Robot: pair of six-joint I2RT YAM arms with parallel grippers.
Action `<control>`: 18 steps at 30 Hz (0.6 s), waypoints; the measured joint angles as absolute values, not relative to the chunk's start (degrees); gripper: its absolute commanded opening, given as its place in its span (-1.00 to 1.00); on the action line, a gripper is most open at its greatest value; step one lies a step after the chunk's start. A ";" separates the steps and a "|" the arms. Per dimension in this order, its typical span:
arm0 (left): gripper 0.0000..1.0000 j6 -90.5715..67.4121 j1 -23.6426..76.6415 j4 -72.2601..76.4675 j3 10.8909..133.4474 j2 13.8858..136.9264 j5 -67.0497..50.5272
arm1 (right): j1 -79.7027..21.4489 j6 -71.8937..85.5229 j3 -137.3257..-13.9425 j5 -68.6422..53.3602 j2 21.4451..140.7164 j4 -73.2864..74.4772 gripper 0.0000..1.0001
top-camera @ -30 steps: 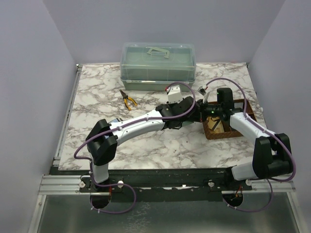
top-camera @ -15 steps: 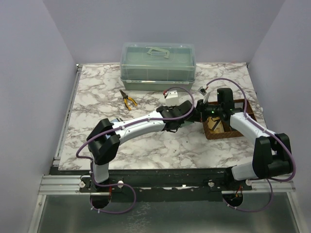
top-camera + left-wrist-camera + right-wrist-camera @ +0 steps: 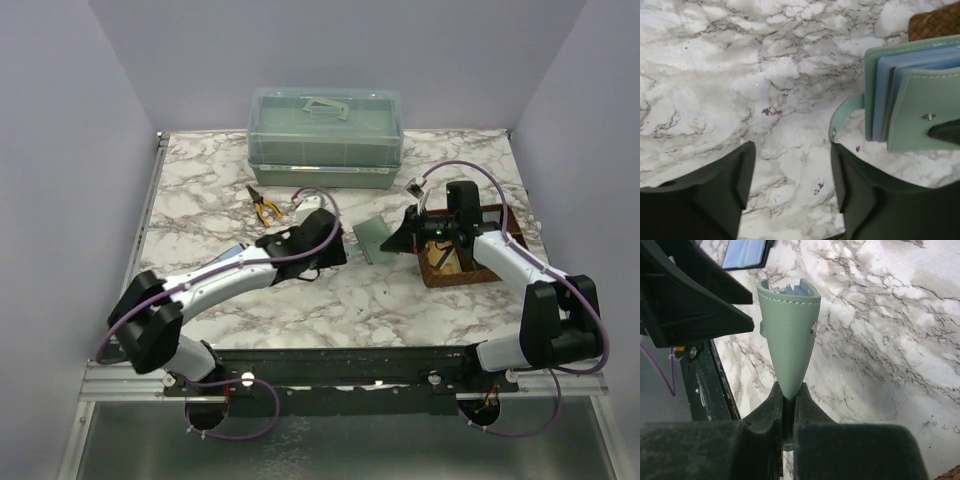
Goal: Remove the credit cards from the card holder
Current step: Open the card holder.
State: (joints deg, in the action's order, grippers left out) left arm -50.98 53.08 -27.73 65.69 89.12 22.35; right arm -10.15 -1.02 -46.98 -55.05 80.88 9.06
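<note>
The grey-green card holder (image 3: 373, 238) hangs over the marble, pinched at one edge by my right gripper (image 3: 404, 240). In the right wrist view that gripper (image 3: 788, 395) is shut on the card holder (image 3: 789, 337), whose open top shows blue pockets. My left gripper (image 3: 346, 244) stands just left of the holder, open. In the left wrist view the left gripper (image 3: 790, 192) has only marble between its fingers, and the card holder (image 3: 912, 107) with its snap strap (image 3: 841, 117) sits beside the right finger. No credit cards show clearly; only blue leaves show at the holder's edge.
A brown woven basket (image 3: 492, 219) stands under my right arm, with a tan flat piece (image 3: 447, 262) inside. A clear lidded box (image 3: 325, 135) is at the back. Yellow-handled pliers (image 3: 265, 208) lie left of centre. A black-framed blue panel (image 3: 745, 252) lies on the marble.
My left arm has drawn back to the left, away from the card holder, and its jaws have opened. The right gripper has kept hold of the holder in the same place.
</note>
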 measured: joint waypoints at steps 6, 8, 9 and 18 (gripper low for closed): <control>0.87 -46.57 44.64 -7.44 43.35 71.70 4.51 | -10.15 -5.76 -48.14 -60.60 80.88 10.94 -1.00; 0.88 -45.60 43.68 -3.14 39.64 68.66 1.08 | -10.15 -7.46 -48.58 -63.07 80.88 12.03 -0.99; 0.88 -44.82 43.55 -0.45 38.20 67.42 -1.15 | -10.15 -8.32 -48.73 -64.45 80.88 12.53 -0.99; 0.83 -38.19 43.57 22.57 29.85 64.03 -15.99 | -10.15 -15.22 -49.43 -75.70 80.88 17.26 -0.99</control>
State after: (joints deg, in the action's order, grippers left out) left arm -38.20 43.57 22.57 29.85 64.03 -15.99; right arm -10.15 -15.22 -49.43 -75.70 80.88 17.26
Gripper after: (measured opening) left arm 0.942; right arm 0.047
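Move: The card holder, pinched at its right edge by the right hand, has its middle about 8 cm to the left hand's right, 2 cm ahead and roughly level. From the right hand that middle lies about 4 cm left, 1 cm ahead and 1 cm below. The wicker basket sits some 20 cm to the right hand's right, level fore and aft, about 9 cm lower. The green toolbox's middle stands about 21 cm ahead of the left hand, 4 cm left, some 6 cm below. Back and to the left first, by some 2.5 cm sideways, the left hand swings away from the loose strap with its fingers spreading nearly wide open; it then returns right while rising and drawing back, some 6 cm each overall, turning clockwise and rolling until the fingers point at the holder's open edge. The right hand keeps its pinch, carries the holder back and up about 4 cm, and turns it counter-clockwise by some 20 degrees. ##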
